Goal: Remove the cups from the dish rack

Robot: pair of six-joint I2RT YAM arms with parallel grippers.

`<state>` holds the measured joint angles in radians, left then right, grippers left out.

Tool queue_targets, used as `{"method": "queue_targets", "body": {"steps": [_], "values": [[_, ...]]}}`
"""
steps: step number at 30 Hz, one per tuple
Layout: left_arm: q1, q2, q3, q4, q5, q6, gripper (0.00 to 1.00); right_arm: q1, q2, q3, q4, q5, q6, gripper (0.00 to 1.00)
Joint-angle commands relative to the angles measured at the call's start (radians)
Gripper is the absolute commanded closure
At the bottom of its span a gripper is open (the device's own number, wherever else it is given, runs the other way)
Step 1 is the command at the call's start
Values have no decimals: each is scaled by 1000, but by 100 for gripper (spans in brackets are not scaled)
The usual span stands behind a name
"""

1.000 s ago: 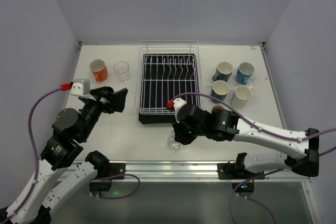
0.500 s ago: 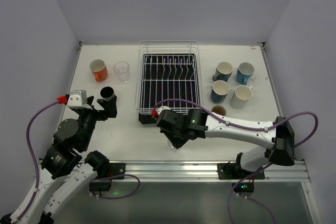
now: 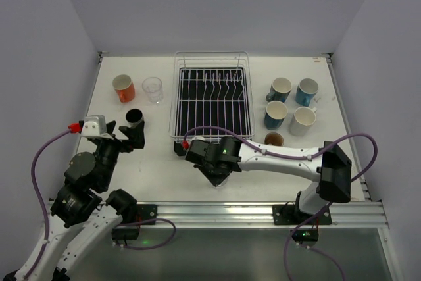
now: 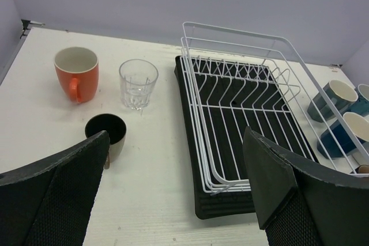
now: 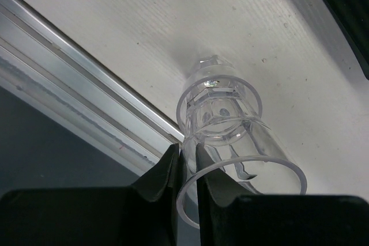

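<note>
The white wire dish rack (image 3: 210, 137) on its black drip tray (image 3: 191, 147) holds no cups. My right gripper (image 5: 187, 159) is shut on the rim of a clear glass tumbler (image 5: 222, 119). It holds the tumbler close to the table's front edge, in front of the rack (image 3: 217, 177). My left gripper (image 4: 173, 188) is open and empty, just near of a black cup (image 4: 106, 133) that stands on the table (image 3: 135, 118). An orange mug (image 3: 123, 87) and a second clear glass (image 3: 152, 89) stand left of the rack.
Four blue, teal and cream mugs (image 3: 279, 88) (image 3: 306, 90) (image 3: 275, 114) (image 3: 303, 120) and a brown cup (image 3: 273, 139) stand right of the rack. An aluminium rail (image 5: 86, 79) runs along the table's front edge, right beside the held tumbler.
My left gripper has drawn back toward the near left, leaving the black cup standing on the table. My right arm has lowered the clear tumbler toward the table near the front edge.
</note>
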<state>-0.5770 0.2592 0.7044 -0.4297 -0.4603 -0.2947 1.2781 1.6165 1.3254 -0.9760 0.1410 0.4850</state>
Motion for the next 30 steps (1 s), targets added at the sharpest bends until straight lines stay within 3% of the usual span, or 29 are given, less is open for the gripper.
{"method": "queue_targets", "body": {"steps": [1,6,13,22,26,30], "values": [[15,-6,-13,37,23,19,0,4,11,41,-26,19,-28,100],[26,-9,-14,42,41,19,0,4,20,31,-23,28,-28,92],[35,-9,-16,42,48,17,0,6,37,26,0,31,-28,72],[40,-14,-16,42,49,17,0,6,22,35,17,49,-20,65],[42,-8,-14,45,49,19,0,6,-33,84,7,95,-14,57],[42,11,-2,45,60,17,0,7,-150,124,42,158,-20,31]]}}
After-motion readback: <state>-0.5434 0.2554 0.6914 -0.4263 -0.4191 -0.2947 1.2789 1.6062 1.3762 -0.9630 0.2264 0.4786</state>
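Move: The glass in the right fingers already reaches into a second, standing glass. That standing glass is centred some 2 cm ahead, 2 cm right and about 7 cm below the hand. The dish rack's middle lies roughly 29 cm ahead and 1 cm left, with the brown mug about 15 cm ahead and 21 cm right, both around 6 cm lower. From the left hand, the standing glass is about 8 cm back, 28 cm right and 26 cm down. Keep the right fingers on the held glass's wall and ease it down about 1 cm into the standing glass, with the wrist nearly still. Then open the fingers to about two-thirds and let go, lifting the hand some 3 cm with a small drift forward, up and away from the stacked pair. ##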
